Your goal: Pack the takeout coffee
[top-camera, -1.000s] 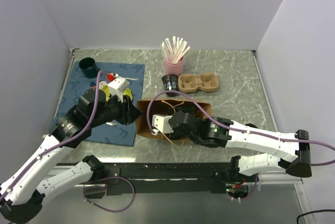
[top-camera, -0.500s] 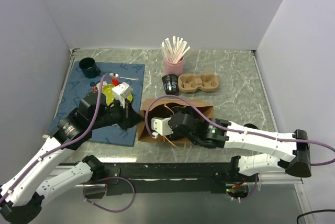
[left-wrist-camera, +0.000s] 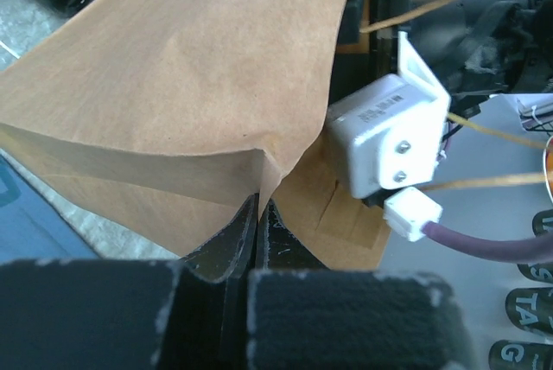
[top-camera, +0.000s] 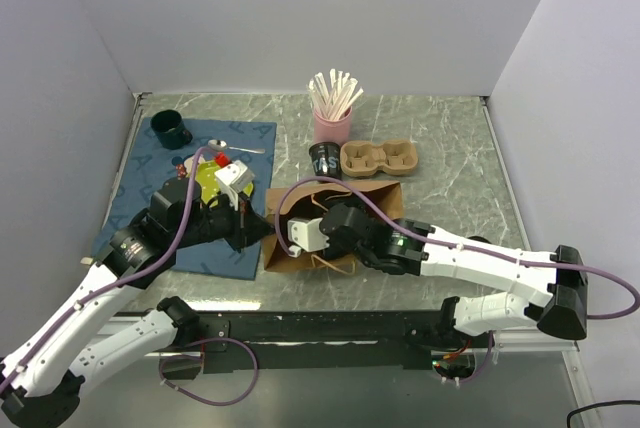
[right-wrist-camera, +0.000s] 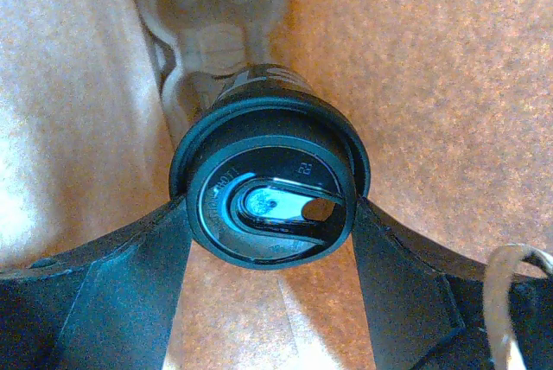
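Observation:
A brown paper bag (top-camera: 350, 210) stands on the table between the arms, its mouth facing up. My left gripper (left-wrist-camera: 257, 207) is shut on the bag's (left-wrist-camera: 173, 76) folded rim at the mouth's near left corner (top-camera: 264, 232). My right gripper (right-wrist-camera: 270, 219) reaches inside the bag and is shut on a coffee cup with a black lid (right-wrist-camera: 270, 199), one finger on each side. In the top view the bag hides that cup; only the right wrist (top-camera: 335, 228) shows at the mouth. A second black cup (top-camera: 325, 159) stands behind the bag.
A cardboard cup carrier (top-camera: 378, 158) sits beside the second cup, with a pink cup of wooden stirrers (top-camera: 332, 120) behind. On the blue mat (top-camera: 160, 173) at left are a dark mug (top-camera: 170, 130), a spoon and small packets. A pale moulded shape (right-wrist-camera: 207, 7) lies deeper in the bag.
My left gripper has closed on the bag's rim and shifted slightly toward me. The right arm has moved the cup further into the bag, and the bag's mouth has shifted up.

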Controlling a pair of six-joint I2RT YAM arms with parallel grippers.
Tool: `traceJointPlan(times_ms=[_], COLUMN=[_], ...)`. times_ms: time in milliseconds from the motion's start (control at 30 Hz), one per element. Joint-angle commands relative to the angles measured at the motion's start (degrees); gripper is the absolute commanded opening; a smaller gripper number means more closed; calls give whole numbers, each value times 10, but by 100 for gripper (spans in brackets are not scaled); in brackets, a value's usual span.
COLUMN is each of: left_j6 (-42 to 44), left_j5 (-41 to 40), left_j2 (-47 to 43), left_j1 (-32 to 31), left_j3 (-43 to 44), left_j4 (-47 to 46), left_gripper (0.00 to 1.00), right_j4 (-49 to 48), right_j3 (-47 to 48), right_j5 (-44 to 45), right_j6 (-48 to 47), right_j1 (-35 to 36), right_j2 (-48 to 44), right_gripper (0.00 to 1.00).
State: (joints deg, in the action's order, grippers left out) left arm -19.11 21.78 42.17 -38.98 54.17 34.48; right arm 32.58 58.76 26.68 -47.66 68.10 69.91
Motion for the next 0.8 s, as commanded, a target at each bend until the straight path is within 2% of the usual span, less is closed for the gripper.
traceJointPlan(times_ms=[0,200,433,567,767], left_j6=[7,10,-2,-2,-7], left_j5=[8,31,89,89,106], left_j2=[-1,5,-2,-19,-38], left_j1=[8,17,19,19,19], left_j3=[1,8,2,-26,-44], left_j4=[-23,-25,-38,-42,-59], left_gripper=[1,1,1,1,1], right_j4=[6,54,114,105,70], right_j3=[-14,-34,0,10,15], right_j5=[-15,-7,15,38,52], right_j6=[-14,-1,61,79,27], right_j1=[5,30,104,112,93], right_j2=[-44,-86,-65,-44,-20], right_gripper=[42,41,42,42,43])
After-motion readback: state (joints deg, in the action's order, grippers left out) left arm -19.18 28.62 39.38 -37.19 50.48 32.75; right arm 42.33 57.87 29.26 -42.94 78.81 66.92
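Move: The right hand holds a lidded coffee cup inside the paper bag. The drink carrier lies deeper in the bag, about 5 cm ahead, 3 cm left and 13 cm below. The bag's pinched rim is some 10 cm left, 2 cm back and 7 cm up. Outside, a black cup stands about 19 cm ahead and 1 cm left, 15 cm lower. From the left hand, the carrier is roughly 7 cm ahead, 7 cm right and 20 cm below. Right hand draws the gripped cup back about 5 cm inside the bag, while left keeps pinching its rim. ##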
